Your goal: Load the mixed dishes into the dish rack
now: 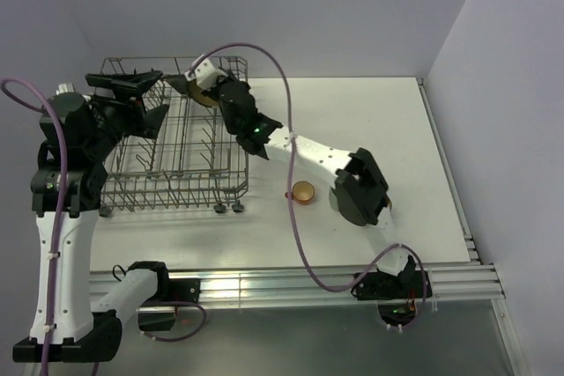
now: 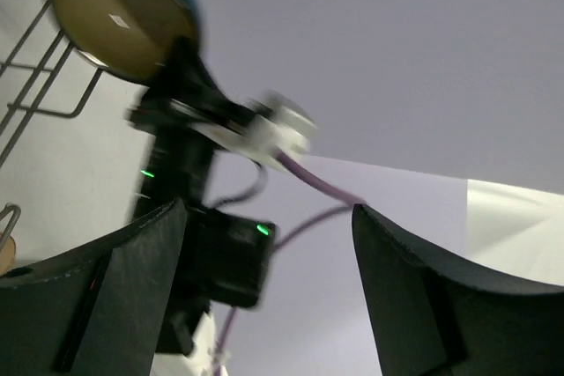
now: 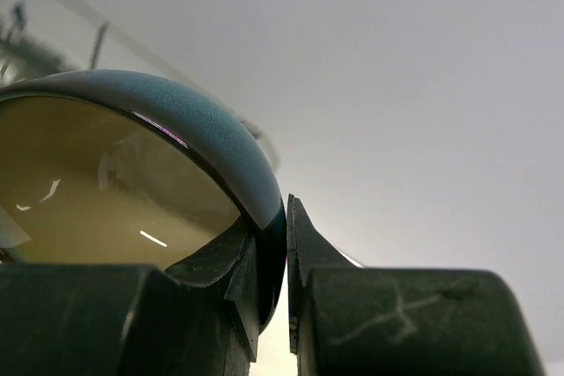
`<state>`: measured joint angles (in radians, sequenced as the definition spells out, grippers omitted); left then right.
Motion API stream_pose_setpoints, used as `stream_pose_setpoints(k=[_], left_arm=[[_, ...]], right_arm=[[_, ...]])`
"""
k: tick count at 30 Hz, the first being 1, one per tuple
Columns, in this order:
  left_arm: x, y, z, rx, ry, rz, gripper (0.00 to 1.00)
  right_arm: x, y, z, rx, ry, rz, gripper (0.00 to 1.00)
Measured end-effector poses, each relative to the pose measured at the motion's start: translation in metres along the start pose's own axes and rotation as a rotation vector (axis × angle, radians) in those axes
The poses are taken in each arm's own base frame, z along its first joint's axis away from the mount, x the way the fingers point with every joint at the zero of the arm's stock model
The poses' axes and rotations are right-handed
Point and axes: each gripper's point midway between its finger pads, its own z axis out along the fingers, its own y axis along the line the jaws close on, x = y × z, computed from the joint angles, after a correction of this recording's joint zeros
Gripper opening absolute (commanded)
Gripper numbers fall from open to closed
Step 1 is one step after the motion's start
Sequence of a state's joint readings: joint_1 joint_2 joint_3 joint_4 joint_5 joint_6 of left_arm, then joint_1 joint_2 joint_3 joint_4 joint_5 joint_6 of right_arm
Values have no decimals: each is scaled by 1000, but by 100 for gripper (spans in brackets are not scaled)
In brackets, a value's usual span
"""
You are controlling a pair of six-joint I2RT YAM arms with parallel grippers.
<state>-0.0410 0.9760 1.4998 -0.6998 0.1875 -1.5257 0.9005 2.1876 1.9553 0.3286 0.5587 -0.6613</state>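
The grey wire dish rack [image 1: 176, 173] stands at the table's back left. My right gripper [image 1: 216, 94] reaches over the rack's back right corner and is shut on the rim of the blue bowl with tan inside [image 1: 204, 99]. In the right wrist view the fingers [image 3: 264, 261] pinch the bowl's rim [image 3: 203, 129]. My left gripper [image 1: 164, 92] is open and empty above the rack's back left, pointing at the bowl. In the left wrist view the bowl [image 2: 123, 19] is seen at the top left beyond the gripper [image 2: 269, 209]. More dishes, one grey-green, are partly hidden under my right arm's elbow.
A small orange-brown cup [image 1: 302, 192] stands upright on the white table, just right of the rack's front right corner and under my right arm. The rack's wire tines [image 2: 35, 85] show at the left of the left wrist view. Walls close the back and right.
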Motion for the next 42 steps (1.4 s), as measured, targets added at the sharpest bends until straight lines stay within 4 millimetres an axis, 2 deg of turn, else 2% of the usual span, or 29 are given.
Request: stream_pose_setpoints(k=[5,7,9,11,15,23,32,42], left_arm=[[5,33,13,-54,20,-205,79],[7,31,18,-61,28,-266,79],[8,26,23,-56,35,-307,79],[10,15,28,-38,45,-343,78],[16,0,36,-9,65,-395,74],[31,-9,43,15,94,-420,72],[30,-6,57,1,74,-424,68],[43,-4,74,-47,129,-423,62]], right_arm=[[-40,-74,-43,115,-58,142,0],[-60,-100,-60,161,-104,198,0],[-79,-119,-76,191,-151,243,0],[-95,-128,-90,203,-197,284,0],[-113,-122,-112,178,-251,323,0],[-102,-83,-122,103,-243,284,0],[-93,-76,-128,101,-260,289,0],[-83,-84,-135,148,-269,266,0]])
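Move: The right hand already holds the bowl by its rim, the bowl's middle about 3 cm ahead and 6 cm left of the finger pads at their height. The open left fingers it is taken to are some 20 cm back, 11 cm left and 15 cm up. From the left hand the bowl is roughly 23 cm ahead, 6 cm right and 15 cm below. The standing black plate is about 6 cm ahead of the right hand, 5 cm left and 14 cm lower; the rack's right rim is level with it, 7 cm right and 15 cm lower. Back and up, swinging somewhat right, the right hand carries the bowl about 13 cm back towards the left gripper, overshooting in height before settling some 11 cm higher, and rolls about 20 degrees, left side up. The left hand dips briefly, recovers, then reaches about 6 cm forward and as far right to the bowl, rolling some 25 degrees left side down, its fingers partly closing around the rim. ##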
